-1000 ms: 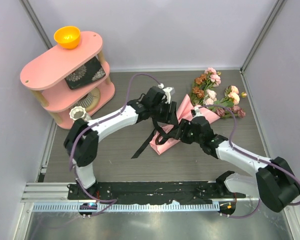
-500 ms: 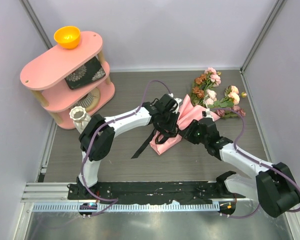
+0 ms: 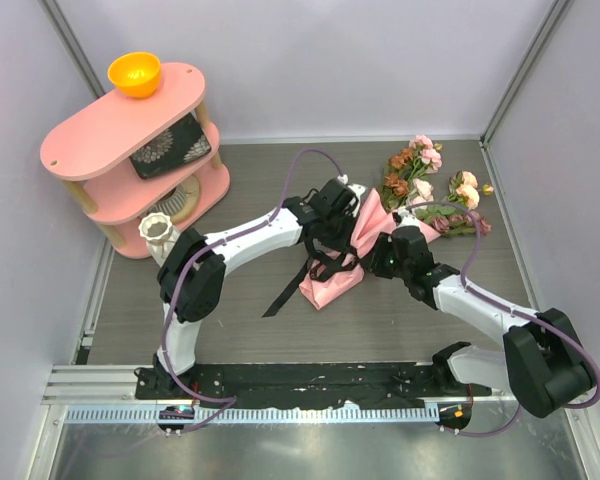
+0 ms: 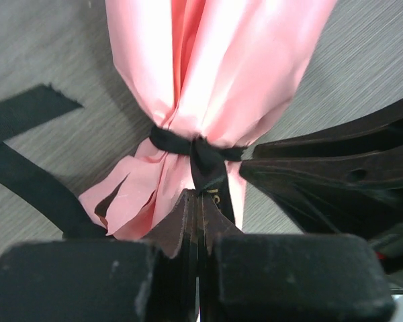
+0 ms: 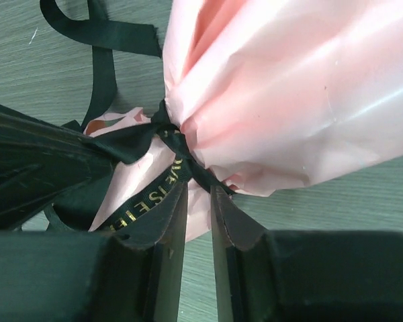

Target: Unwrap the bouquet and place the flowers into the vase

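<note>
The bouquet lies on the table, its salmon-pink paper cinched by a black ribbon. Its flowers point to the far right. My left gripper is shut, its tips pinching a strip of ribbon just below the knot. My right gripper comes from the other side with its jaws a narrow gap apart. A gold-lettered ribbon tail runs along its left finger, and the knot sits just past the tips. From above both grippers meet at the tie, left gripper and right gripper. The white vase stands far left.
A pink three-tier shelf fills the back left, with an orange bowl on top and a dark patterned item on its middle tier. Loose ribbon tails trail on the grey table toward the front.
My left gripper closed fully on the ribbon at the knot. The right gripper's jaws narrowed, and it drew back slightly from the tie.
</note>
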### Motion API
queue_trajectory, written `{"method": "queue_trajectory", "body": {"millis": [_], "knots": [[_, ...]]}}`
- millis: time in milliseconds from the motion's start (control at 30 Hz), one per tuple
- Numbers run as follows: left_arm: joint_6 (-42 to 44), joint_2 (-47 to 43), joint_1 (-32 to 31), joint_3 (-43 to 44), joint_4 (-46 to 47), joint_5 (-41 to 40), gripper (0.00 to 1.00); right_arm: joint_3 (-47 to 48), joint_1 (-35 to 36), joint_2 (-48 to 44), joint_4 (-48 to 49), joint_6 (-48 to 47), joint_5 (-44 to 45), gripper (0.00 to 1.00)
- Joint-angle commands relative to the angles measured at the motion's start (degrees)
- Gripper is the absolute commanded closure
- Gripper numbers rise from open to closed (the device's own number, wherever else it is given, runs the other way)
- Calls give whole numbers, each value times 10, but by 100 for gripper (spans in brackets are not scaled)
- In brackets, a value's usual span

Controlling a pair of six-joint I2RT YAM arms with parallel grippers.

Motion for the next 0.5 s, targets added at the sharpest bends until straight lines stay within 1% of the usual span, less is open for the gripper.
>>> {"method": "queue_trajectory", "body": {"millis": [0, 100, 133, 167, 267, 300, 333, 400, 433, 467], "knots": [[17, 3, 7, 69, -12, -10, 100, 41, 2, 11, 24, -48, -9, 75], [15, 5, 8, 85, -17, -8, 100, 52, 9, 32, 38, -19, -59, 71], [13, 2, 8, 87, -12, -9, 100, 45, 13, 32, 45, -8, -63, 66], [13, -2, 8, 86, -10, -12, 100, 43, 19, 32, 50, 15, -66, 65], [12, -8, 9, 85, -2, -13, 100, 23, 36, 15, 74, 24, -76, 57], [10, -9, 9, 85, -1, -12, 100, 21, 51, 2, 73, 24, -58, 55], [9, -9, 11, 86, -3, -11, 100, 16, 54, -7, 69, 23, -50, 51], [4, -9, 12, 85, -2, -1, 100, 12, 54, -28, 51, 42, -24, 48], [3, -10, 12, 83, 1, 2, 100, 10, 54, -35, 35, 53, 44, 46], [1, -13, 12, 81, 3, 3, 100, 7, 54, -42, 27, 63, 72, 44]]}}
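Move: Just below the shut left fingers, which still hold a strip of the black ribbon, the knot lies about 2 cm to their right, 1 cm ahead and 3 cm down; the loose ribbon tail is some 10 cm left and 7 cm back. From the right hand the knot is about 3 cm left, 2 cm ahead and 2 cm lower, the wrapper's lower end some 7 cm left and 4 cm back, the flowers roughly 13 cm ahead and 11 cm right. Pulling the pinched ribbon up about 4 cm, with some forward and right, the left hand tips slightly, then holds still, its fingers staying shut. The right fingers, starting at the band's right edge beside the knot, edge forward about 1 cm, then open to roughly twice their gap as the hand sweeps some 5 cm left and slightly up across the near side of the knot, easing back towards the end. ##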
